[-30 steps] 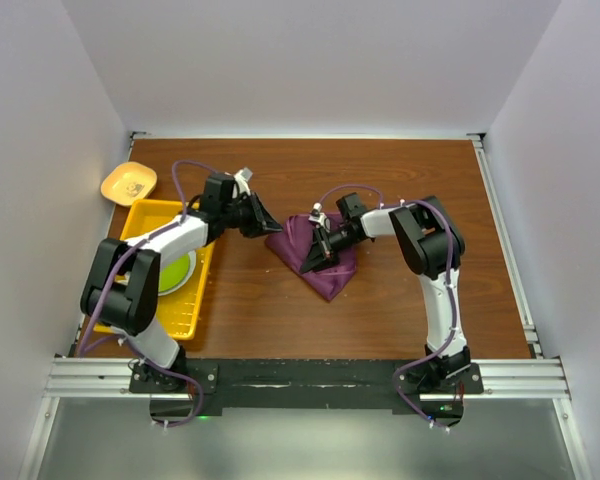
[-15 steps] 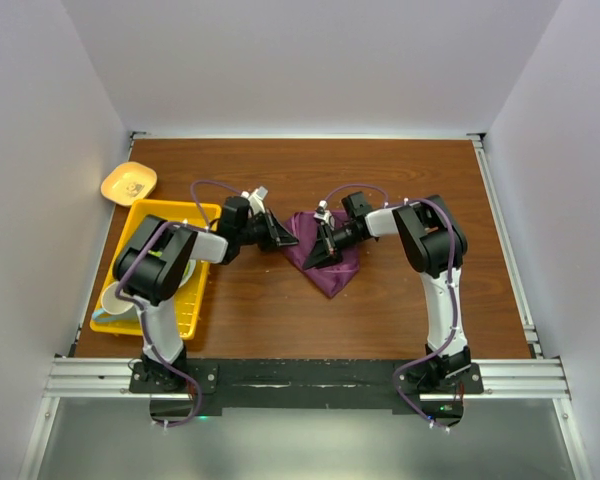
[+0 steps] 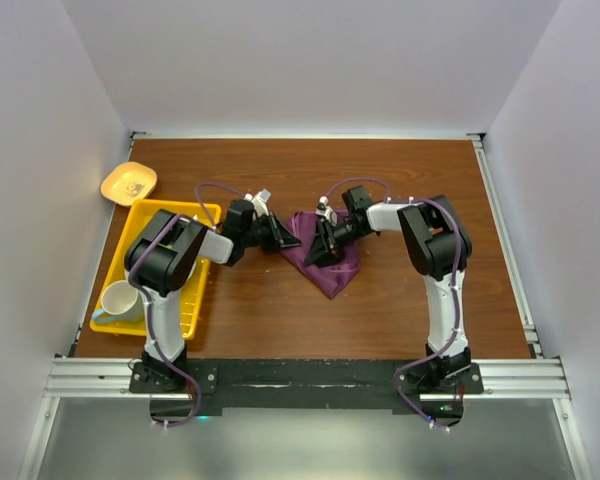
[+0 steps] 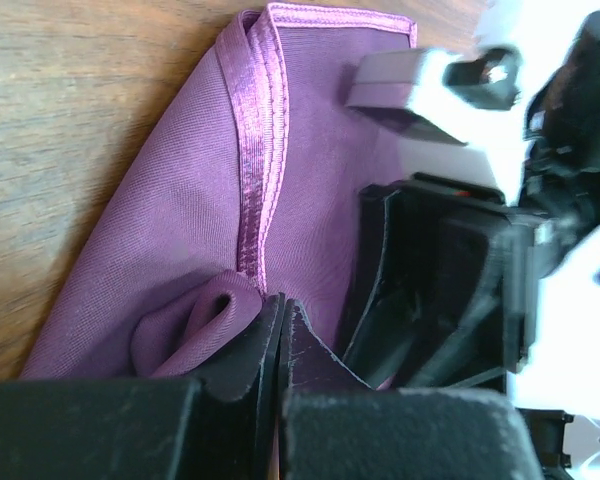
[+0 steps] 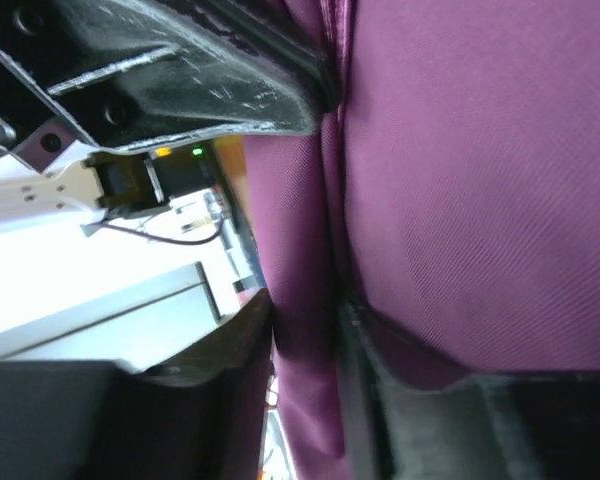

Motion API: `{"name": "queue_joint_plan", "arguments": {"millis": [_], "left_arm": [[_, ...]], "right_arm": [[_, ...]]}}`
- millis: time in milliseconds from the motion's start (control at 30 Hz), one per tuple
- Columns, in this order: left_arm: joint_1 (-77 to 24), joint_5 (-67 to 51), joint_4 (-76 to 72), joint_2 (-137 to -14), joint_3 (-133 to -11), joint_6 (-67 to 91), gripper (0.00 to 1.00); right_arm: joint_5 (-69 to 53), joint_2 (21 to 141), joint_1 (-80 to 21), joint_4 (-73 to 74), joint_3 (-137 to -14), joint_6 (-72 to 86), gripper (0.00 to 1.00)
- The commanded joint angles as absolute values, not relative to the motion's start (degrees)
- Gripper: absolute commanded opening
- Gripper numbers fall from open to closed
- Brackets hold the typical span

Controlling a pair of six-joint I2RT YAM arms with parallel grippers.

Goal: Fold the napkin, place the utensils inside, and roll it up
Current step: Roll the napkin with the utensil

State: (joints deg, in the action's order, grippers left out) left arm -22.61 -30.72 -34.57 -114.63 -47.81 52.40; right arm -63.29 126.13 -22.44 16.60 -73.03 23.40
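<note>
The plum-purple napkin [image 3: 330, 268] lies bunched at mid-table between both grippers. My left gripper [image 3: 292, 243] is at its left edge. In the left wrist view the left gripper [image 4: 278, 300] is shut, the napkin's [image 4: 180, 200] hem runs into the fingertips and a small fold bulges beside them. My right gripper [image 3: 315, 247] faces it from the right. In the right wrist view the right gripper's [image 5: 305, 330] jaws stand apart with a hanging fold of napkin [image 5: 460, 180] between them. The utensils are out of view.
A yellow tray [image 3: 145, 328] sits at the left with a white cup [image 3: 120, 298] in its near corner. A small yellow dish [image 3: 128, 182] lies behind it. The two gripper heads are nearly touching over the napkin.
My left gripper came down at the napkin's left edge and shut on it. The right gripper's jaws parted from their grip on the cloth.
</note>
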Motion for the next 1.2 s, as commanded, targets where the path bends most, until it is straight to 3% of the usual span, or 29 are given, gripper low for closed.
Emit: {"name": "queue_joint_plan", "arguments": {"millis": [0,167,400,633,900,1000,1167], "left_arm": [[-22.2,-25.1,-27.3,-119.4,-46.9,46.5,0.00],[-22.2,-25.9,-26.4,-120.4,-47.2,45.7,0.00],[-22.2,-27.1,-22.7,-120.5,-49.3,45.2,0.00],[-22.1,-28.1,-20.2,-121.0,-50.5,45.4,0.00],[-22.1,-28.5,-17.2,-121.9,-52.0,45.1,0.00],[-22.1,-28.6,-15.0,-122.2,-53.1,44.8,0.00],[-22.1,-29.1,-11.1,-122.7,-55.2,44.8,0.00]], "right_arm": [[-49.2,121.9,-22.1,34.4,-79.5,9.6,0.47],[-42.5,117.0,-22.7,43.3,-82.4,2.9,0.55],[-26.1,105.2,-29.7,43.6,-77.4,0.4,0.56],[-19.0,101.6,-32.7,35.0,-68.5,2.8,0.50],[-10.9,101.7,-32.8,34.6,-64.1,1.9,0.38],[-8.9,97.2,-33.2,35.3,-64.5,1.2,0.37],[-7.2,93.7,-38.7,33.5,-67.8,-5.4,0.65]]}}
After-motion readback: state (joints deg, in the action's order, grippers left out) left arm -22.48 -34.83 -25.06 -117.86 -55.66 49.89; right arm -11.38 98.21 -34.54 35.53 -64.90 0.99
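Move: The napkin's near corner lies about 7 cm back and 6 cm to the right of the right hand, 1 cm or so lower. The part-made roll runs through that hand's already parting fingers, and the napkin's right edge is some 11 cm to its right, level with it. The left hand's shut fingertips rest right on the roll; from them the near corner is about 13 cm back and 8 cm right. The roll is left by the right fingers, which open wider and come free with a small push forward; that hand then lifts about 5 cm and arcs right and back, dips towards the napkin's near corner with the fingers part closing, and at the end rises a little and opens again. Its wrist turns some 55 degrees to point steeply down. The left fingertips, still shut, keep pinning the roll. ##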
